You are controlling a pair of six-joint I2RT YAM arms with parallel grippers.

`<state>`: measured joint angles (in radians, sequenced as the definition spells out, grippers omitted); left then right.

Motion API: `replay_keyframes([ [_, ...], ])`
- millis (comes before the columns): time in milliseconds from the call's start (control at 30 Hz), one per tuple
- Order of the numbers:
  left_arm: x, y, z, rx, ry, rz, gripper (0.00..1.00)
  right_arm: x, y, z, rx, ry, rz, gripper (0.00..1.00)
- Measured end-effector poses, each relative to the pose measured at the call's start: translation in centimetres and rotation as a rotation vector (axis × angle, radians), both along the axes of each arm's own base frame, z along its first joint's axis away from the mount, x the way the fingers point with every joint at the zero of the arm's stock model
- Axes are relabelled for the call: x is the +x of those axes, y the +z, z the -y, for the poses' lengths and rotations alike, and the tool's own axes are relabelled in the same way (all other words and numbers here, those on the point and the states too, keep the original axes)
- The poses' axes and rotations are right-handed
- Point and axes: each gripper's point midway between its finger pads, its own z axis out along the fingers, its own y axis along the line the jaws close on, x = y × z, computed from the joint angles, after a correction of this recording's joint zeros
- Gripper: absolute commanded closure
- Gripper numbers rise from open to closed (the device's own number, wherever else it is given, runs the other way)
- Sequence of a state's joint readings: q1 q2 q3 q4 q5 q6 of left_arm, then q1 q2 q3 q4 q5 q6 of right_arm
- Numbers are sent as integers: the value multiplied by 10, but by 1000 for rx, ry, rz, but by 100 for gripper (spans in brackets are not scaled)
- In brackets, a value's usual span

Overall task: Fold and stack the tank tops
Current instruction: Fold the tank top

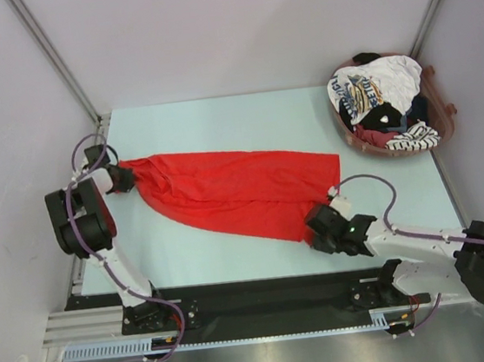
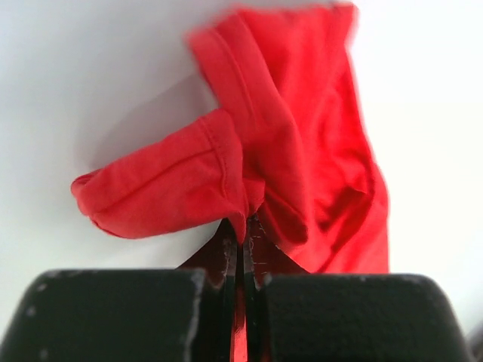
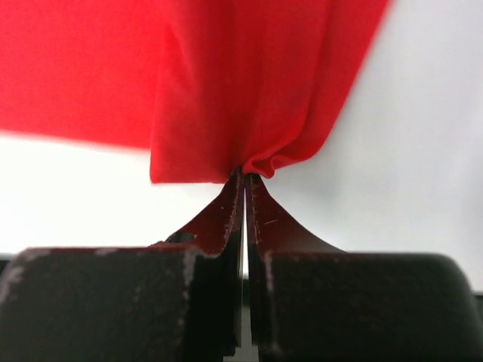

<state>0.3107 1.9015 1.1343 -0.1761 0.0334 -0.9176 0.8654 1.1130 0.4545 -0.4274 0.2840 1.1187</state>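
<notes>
A bright red tank top (image 1: 234, 190) lies stretched across the table between both arms. At its left end my left gripper (image 1: 125, 177) is shut on the cloth; in the left wrist view the red fabric (image 2: 302, 151) bunches at the pinched tips of the left gripper (image 2: 246, 222) and a strap loops off to the left. My right gripper (image 1: 317, 225) is shut on the near right corner; the right wrist view shows red cloth (image 3: 241, 83) gathered at the tips of the right gripper (image 3: 246, 177). More tank tops (image 1: 377, 96), white printed, striped and dark, sit piled in a basket.
A brown basket (image 1: 446, 118) stands at the back right corner of the pale table (image 1: 217, 118). Grey walls and frame posts close in the left, back and right sides. A black rail (image 1: 264, 296) runs along the near edge.
</notes>
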Motion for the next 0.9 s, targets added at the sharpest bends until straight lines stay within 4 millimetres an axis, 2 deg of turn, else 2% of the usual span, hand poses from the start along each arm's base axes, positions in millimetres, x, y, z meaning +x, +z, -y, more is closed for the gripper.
replay_keyframes([
  [133,44,1,33,-15,-90,-4,100,-31,1,-46,-9,146,-17,100],
  [233,77,2,72,-27,-179,-1,100,-56,0,-86,-21,272,-36,100],
  [300,98,2,98,-26,-232,8,100,-69,1,-114,-36,344,-40,85],
  [333,105,2,109,-25,-255,6,99,-73,1,-128,-37,378,-39,80],
  [367,113,3,120,-26,-276,9,98,-78,3,-141,-28,414,-41,65],
  [400,118,3,127,-26,-291,12,98,-82,4,-152,-13,446,-41,59],
  [500,126,3,147,-38,-341,14,96,-89,9,-161,5,527,-27,44],
  [600,124,2,143,-44,-343,3,96,-85,24,-158,18,577,17,44],
  [700,123,2,124,-58,-318,0,96,-67,51,-156,56,606,82,43],
  [800,120,2,95,-65,-274,6,96,-25,81,-151,98,597,146,45],
  [900,104,2,62,-72,-211,8,96,25,101,-140,109,563,206,45],
])
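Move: The right hand, fingers shut on the tank top's near right corner, is taking it to bare table about 16 cm to its left and 9 cm back; the tank top's middle lies some 22 cm ahead and 23 cm left, its far right corner about 33 cm ahead and 13 cm right. The left hand holds the left end, bound for open table about 10 cm ahead and 6 cm right; the tank top's middle is roughly 36 cm right of it and 12 cm back. Still pinching the near right corner, the right hand drags it low over the table some 16 cm left and 9 cm back, opens to let it go, then lifts about 10 cm and swings forward over the cloth. The left hand keeps its pinch on the left end, pulling it forward and right, then easing back left, turning clockwise and partly back. ##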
